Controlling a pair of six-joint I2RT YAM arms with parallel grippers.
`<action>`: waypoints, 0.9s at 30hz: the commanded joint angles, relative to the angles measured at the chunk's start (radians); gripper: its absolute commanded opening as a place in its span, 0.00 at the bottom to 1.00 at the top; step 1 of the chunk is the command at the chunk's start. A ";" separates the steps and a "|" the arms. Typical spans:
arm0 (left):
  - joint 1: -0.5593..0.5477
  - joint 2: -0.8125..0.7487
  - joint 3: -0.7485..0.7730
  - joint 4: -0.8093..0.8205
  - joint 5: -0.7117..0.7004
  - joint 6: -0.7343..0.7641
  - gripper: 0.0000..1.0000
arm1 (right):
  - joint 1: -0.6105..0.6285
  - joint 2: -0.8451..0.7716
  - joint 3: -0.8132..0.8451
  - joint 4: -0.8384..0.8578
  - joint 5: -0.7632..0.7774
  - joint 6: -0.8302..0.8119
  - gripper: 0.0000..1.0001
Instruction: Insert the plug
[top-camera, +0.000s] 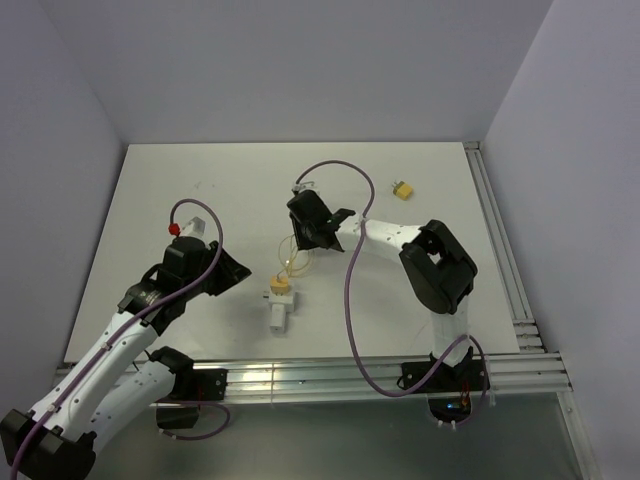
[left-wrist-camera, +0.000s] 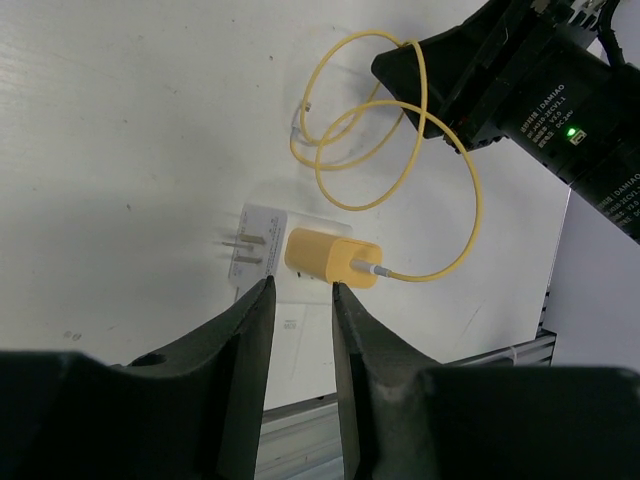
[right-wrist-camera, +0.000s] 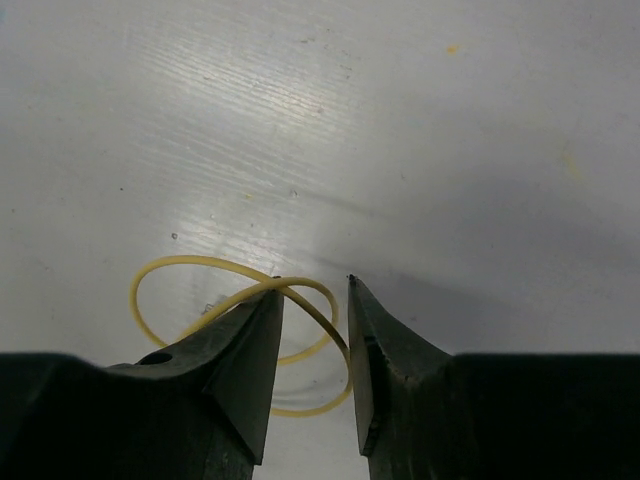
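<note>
The plug (top-camera: 402, 190), a tiny yellow block with a dark end, lies alone on the white table at the back right, far from both grippers. My right gripper (top-camera: 298, 246) (right-wrist-camera: 315, 290) points down over a thin yellow wire loop (right-wrist-camera: 190, 263). Its jaws stand apart, and a strand of the loop crosses the gap beneath them without being pinched. My left gripper (top-camera: 236, 272) (left-wrist-camera: 303, 290) is open and empty, its tips well above and to the left of the yellow connector (left-wrist-camera: 330, 260) that trails the wire.
The yellow connector (top-camera: 281, 285) sits against a small white block (top-camera: 278, 312) (left-wrist-camera: 255, 252) with metal prongs. The right arm's black wrist (left-wrist-camera: 530, 90) hangs over the wire loop (left-wrist-camera: 400, 150). Aluminium rails (top-camera: 500, 370) run along the near and right edges.
</note>
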 joint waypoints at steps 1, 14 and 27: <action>0.005 -0.015 0.023 0.000 -0.010 -0.006 0.35 | -0.009 -0.037 -0.014 -0.007 0.001 0.005 0.40; 0.003 -0.004 0.012 0.011 -0.013 -0.012 0.35 | -0.009 -0.211 -0.149 -0.143 0.073 0.057 0.55; 0.005 0.001 0.017 0.019 -0.023 0.001 0.36 | -0.130 -0.452 -0.284 -0.191 0.172 0.183 0.64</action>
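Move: The right hand is low over the cable it has just let go: the middle of the loose coil lies about 2 cm back, 1 cm left and 4 cm below. The yellow plug, already in the white socket block, is roughly 9 cm back, 4 cm left and 2 cm below; the block's middle lies some 5 cm farther back. From the left hand the plug is about 2 cm ahead, 6 cm right and 11 cm below. The right hand draws its part-open fingers off the yellow cable and spreads them wide, going about 10 cm to its right and some 5 cm back, away from the loose coil. It keeps almost level at first, then climbs about 5 cm while the wrist turns roughly 10 degrees clockwise, ending clear of the cable and empty. ##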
